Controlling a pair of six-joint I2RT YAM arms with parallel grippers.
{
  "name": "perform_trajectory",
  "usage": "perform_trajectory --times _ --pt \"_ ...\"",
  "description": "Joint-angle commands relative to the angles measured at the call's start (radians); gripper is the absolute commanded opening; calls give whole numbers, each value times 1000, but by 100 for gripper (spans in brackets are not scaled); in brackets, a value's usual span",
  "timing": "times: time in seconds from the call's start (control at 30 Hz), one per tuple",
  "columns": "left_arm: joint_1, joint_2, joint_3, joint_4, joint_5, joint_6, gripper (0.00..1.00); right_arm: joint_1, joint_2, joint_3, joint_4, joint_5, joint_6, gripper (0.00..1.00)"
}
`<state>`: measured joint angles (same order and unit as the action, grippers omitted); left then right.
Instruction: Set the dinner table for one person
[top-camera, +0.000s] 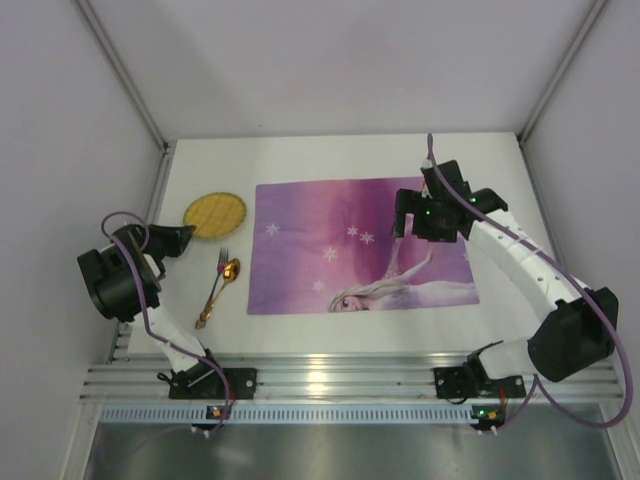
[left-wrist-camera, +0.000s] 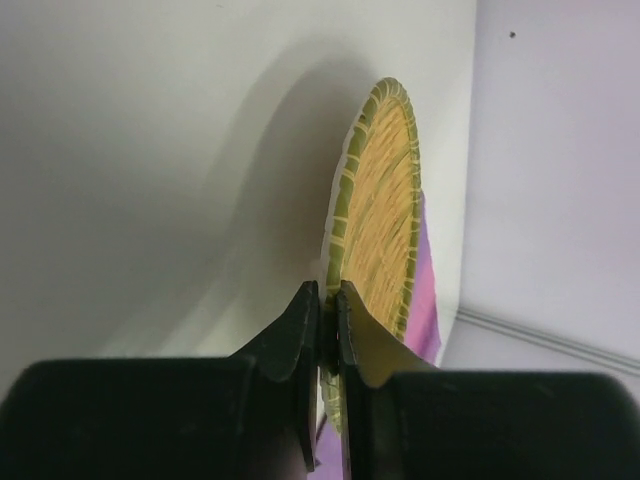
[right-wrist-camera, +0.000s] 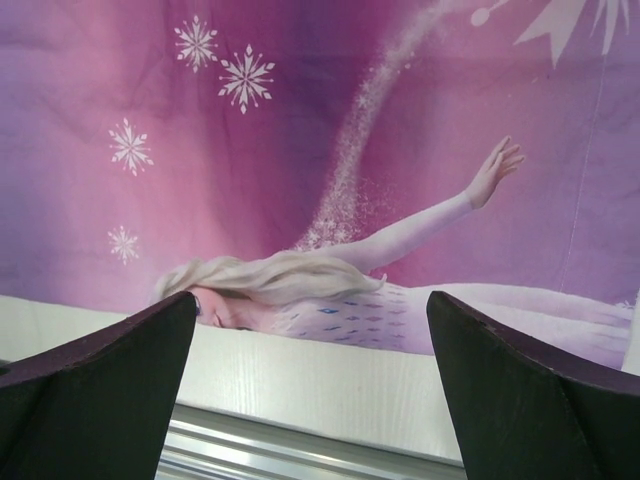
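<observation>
The white dinner table (top-camera: 330, 155) carries a purple princess placemat (top-camera: 350, 245) in its middle. A round woven yellow plate with a green rim (top-camera: 215, 213) lies left of the placemat. My left gripper (top-camera: 185, 236) is shut on the plate's near rim; the left wrist view shows the jaws pinching the rim of the plate (left-wrist-camera: 375, 210). A fork and a gold spoon (top-camera: 218, 285) lie side by side below the plate. My right gripper (top-camera: 412, 222) hangs open and empty above the placemat's right part; the placemat (right-wrist-camera: 300, 150) fills the right wrist view.
A silver aluminium rail (top-camera: 340, 380) runs along the table's near edge, with both arm bases bolted to it. Pale grey panels (top-camera: 60, 120) wall the left, back and right sides.
</observation>
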<state>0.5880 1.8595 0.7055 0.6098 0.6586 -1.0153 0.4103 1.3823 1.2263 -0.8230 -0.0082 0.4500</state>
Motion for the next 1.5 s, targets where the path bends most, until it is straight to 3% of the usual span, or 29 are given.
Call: perform_trajectory --times 0.0,0.23,0.4,0.77,0.87,1.1,1.17,1.27,1.3,1.47 --pt "-22 -65 75 64 154 -92 0 -13 -65 81 19 25 16 100" --pt "-163 -209 225 -73 208 -72 0 -53 -176 145 -22 11 50 100" --pt "-370 -218 301 -162 198 -25 0 -68 -285 104 -60 13 73 100" --pt "-819 -93 331 -117 35 -11 0 -85 -445 33 -168 16 72 100" --pt "-908 -28 394 -206 -32 46 0 -87 -474 10 -188 17 72 100" --pt "-952 -13 404 -401 -232 141 0 -93 -526 -1 -235 42 56 100" --pt "-952 1 411 -433 -229 159 0 -94 -542 -13 -245 43 50 100" --pt "-955 47 430 -459 -200 170 12 -94 -555 -30 -249 45 42 100" --pt "-956 53 430 -466 -197 172 22 -96 -554 -33 -251 45 41 100" --pt "-964 43 434 -513 -165 208 38 -96 -557 -40 -249 43 27 100"
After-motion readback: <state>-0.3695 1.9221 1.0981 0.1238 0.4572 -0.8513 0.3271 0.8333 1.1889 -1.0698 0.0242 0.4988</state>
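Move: The woven plate is already pinched by its near-left rim in the left hand. The placemat's middle lies about 49 cm to that hand's right, 5 cm back and 3 cm below. The fork is roughly 13 cm back and 7 cm right of the hand, the spoon 17 cm back and 8 cm right; the cup stands some 67 cm right and 5 cm ahead. From the empty right hand, the placemat's middle is about 11 cm left, 6 cm ahead and 15 cm below. The plate is carried by its rim in a high arc to the right by the left hand, nearly 40 cm onto the placemat, rising some 17 cm on the way and sinking again while the hand turns about 50 degrees clockwise; there the fingers part slightly around the rim. The right hand, wide open, rises, then draws back and a little right, clear of the placemat. ##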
